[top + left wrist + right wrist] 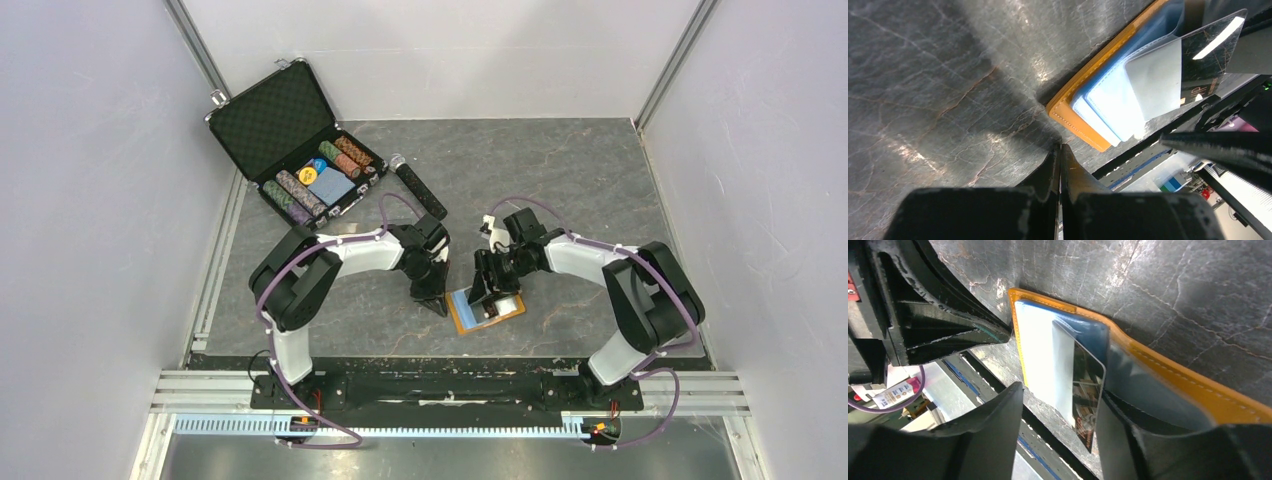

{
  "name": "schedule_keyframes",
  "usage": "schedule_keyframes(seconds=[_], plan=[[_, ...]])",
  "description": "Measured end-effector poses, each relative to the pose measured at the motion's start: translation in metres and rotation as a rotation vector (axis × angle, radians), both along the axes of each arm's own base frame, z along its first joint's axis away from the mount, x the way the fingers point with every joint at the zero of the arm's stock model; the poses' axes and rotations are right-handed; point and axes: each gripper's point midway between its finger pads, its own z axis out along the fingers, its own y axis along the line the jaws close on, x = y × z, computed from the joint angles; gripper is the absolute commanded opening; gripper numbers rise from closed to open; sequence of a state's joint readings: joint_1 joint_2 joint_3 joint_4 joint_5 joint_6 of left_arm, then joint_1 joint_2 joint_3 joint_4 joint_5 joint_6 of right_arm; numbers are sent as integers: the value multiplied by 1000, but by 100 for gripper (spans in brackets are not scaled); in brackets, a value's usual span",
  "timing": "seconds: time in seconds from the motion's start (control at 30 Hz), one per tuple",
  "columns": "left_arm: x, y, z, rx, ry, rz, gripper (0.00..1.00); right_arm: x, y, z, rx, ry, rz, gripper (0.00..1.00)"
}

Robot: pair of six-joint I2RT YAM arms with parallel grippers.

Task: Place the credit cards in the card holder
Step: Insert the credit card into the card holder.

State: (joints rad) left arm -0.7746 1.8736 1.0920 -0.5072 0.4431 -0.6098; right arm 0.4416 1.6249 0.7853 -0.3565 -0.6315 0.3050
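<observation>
The orange card holder (462, 322) lies open on the dark table near the front edge, light blue lining up. It also shows in the left wrist view (1068, 107) and the right wrist view (1168, 375). A glossy black credit card (1089, 385) sits partly in a lining pocket and sticks out toward the table edge; it also shows in the left wrist view (1210, 50). My right gripper (490, 298) hovers over the holder, open (1060, 390), with the card's free end between its fingers, close to the right finger. My left gripper (437, 303) is shut and empty (1060, 147), its tip just beside the holder's left corner.
An open black foam-lined case (262, 120) with poker chips (320, 180) stands at the back left. A black cylindrical object (420, 190) lies next to it. The table's front edge and metal rail (450, 385) run just below the holder.
</observation>
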Motion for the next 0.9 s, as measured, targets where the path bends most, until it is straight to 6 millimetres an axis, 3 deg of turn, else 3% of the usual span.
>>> schedule_keyframes(seconds=[0.17, 0.57, 0.73, 0.9], plan=[[3, -4, 0, -8, 1, -3, 2, -2, -1, 4, -34, -13, 23, 70], [10, -13, 1, -21, -9, 0, 2, -3, -10, 8, -134, -56, 73, 85], [13, -17, 2, -32, -12, 8, 2, -2, -14, 10, -163, -65, 85, 98], [16, -21, 2, -39, -8, 25, 2, 3, -22, 14, -217, -106, 91, 98]])
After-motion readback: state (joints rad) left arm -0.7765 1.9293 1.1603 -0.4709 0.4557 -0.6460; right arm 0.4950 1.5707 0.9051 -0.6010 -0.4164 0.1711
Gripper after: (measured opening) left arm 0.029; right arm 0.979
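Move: The black credit card lies askew on the open card holder between the right hand's fingers, its middle about 1 cm to the right of that hand, level fore and aft and 1 cm below. The holder's middle is some 1 cm back, 1 cm right and 2 cm down; its light-blue page lies about 4 cm left and 1 cm back. From the left hand the card is roughly 9 cm to the right and 1 cm ahead. Its outer finger still against the card's raised right edge and the holder, the right hand spreads from half to fully open and drags them rightward, moving about 2 cm right and 1.5 cm up while its fingers swing some 10 degrees steeper. The left hand, shut, trails beside the holder, about 2 cm right and 1.5 cm forward, without visible contact. ##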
